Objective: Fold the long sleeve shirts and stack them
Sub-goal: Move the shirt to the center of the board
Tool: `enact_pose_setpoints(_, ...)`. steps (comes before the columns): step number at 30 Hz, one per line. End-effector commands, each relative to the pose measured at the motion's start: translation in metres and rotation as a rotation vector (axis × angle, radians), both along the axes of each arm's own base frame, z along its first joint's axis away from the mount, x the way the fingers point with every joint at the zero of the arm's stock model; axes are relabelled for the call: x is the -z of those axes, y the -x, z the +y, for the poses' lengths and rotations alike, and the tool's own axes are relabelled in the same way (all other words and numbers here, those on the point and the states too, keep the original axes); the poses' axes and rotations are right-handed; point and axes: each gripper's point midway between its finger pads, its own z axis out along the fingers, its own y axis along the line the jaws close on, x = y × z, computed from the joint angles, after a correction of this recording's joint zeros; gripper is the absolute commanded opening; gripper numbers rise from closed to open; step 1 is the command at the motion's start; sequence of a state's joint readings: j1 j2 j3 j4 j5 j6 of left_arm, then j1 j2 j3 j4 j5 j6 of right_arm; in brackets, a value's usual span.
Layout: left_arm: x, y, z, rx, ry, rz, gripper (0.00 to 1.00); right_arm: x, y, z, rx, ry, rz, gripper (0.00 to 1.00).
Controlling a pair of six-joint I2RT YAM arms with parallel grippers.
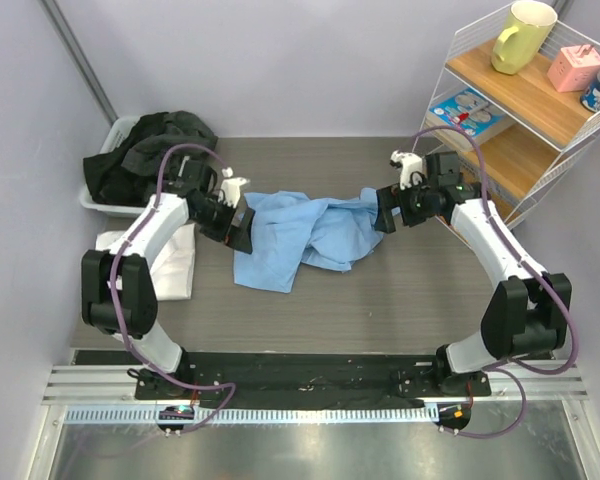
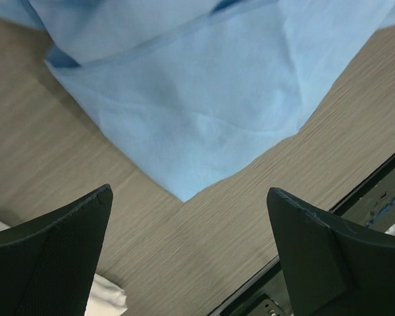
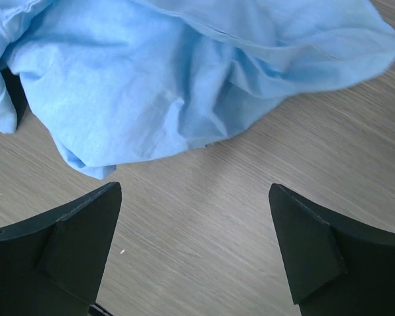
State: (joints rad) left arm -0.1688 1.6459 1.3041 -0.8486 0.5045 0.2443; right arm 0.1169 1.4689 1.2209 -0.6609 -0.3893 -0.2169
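Observation:
A light blue shirt (image 1: pixel 300 235) lies crumpled across the middle of the table. Its corner (image 2: pixel 184 118) points toward my left gripper (image 2: pixel 189 197), which stands open just off the cloth with nothing between its fingers. In the top view that left gripper (image 1: pixel 242 225) sits at the shirt's left edge. My right gripper (image 1: pixel 383 212) is at the shirt's right edge, open and empty, with the bunched blue cloth (image 3: pixel 164 85) just beyond its fingertips (image 3: pixel 112 197). A white shirt (image 1: pixel 170 255) lies folded at the left of the table, beside the left arm.
A white bin (image 1: pixel 105 160) with dark clothes (image 1: pixel 155 150) stands at the back left. At the right stands a wire and wood shelf (image 1: pixel 525 110) with a yellow mug (image 1: pixel 522 35), a pink box (image 1: pixel 575 65) and a booklet (image 1: pixel 470 112).

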Motion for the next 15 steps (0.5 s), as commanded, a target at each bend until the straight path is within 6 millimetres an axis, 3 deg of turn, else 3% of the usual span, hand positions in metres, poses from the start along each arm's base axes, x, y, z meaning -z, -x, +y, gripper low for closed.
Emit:
enact_pose_setpoints(1,0.032,0.016,0.011,-0.022,-0.052,0.037,1.00,-0.019,-0.006,0.044,-0.177,0.082,-0.114,1.00)
enact_pose_setpoints(4,0.056,0.012,0.022,-0.079,-0.119,0.048,0.98,-0.017,-0.009,0.070,-0.258,0.153,-0.150,1.00)
enact_pose_setpoints(7,0.075,0.013,0.024,-0.094,-0.136,0.101,0.94,-0.020,-0.016,0.083,-0.278,0.146,-0.164,1.00)
enact_pose_setpoints(9,0.081,0.014,0.015,-0.078,-0.094,0.145,0.90,-0.027,-0.023,0.085,-0.262,0.137,-0.177,1.00)
enact_pose_setpoints(12,0.077,0.010,0.001,-0.069,0.009,0.163,0.74,-0.035,-0.028,0.084,-0.242,0.135,-0.202,1.00)
enact_pose_setpoints(13,0.075,0.006,0.001,-0.083,0.018,0.155,0.56,-0.039,-0.030,0.082,-0.231,0.144,-0.215,1.00)
enact_pose_setpoints(15,0.060,-0.008,0.002,-0.114,0.071,0.128,0.36,-0.045,-0.029,0.080,-0.222,0.149,-0.236,1.00)
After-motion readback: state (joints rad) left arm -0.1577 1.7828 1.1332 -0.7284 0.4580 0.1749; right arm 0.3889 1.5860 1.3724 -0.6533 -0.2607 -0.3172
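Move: The shirt's near-left corner lies about 10 cm below the left hand, some 4 cm back and 2 cm to its left; the folded white cloth is roughly 16 cm to that hand's left and 3 cm back, and the basket of dark clothes 18 cm ahead and 20 cm left. From the right hand, the bunched right edge of the shirt is about 7 cm left, 3 cm ahead and 14 cm below. The shirt's near-left corner is what the left hand sinks towards, down about 9 cm and slightly back, tipping some 10 degrees; its wide-open fingers close to half open around the corner, not yet pinching it. Meanwhile the right hand, open, sweeps about 8 cm left above the bunched right part, turning some 15 degrees counter-clockwise. ##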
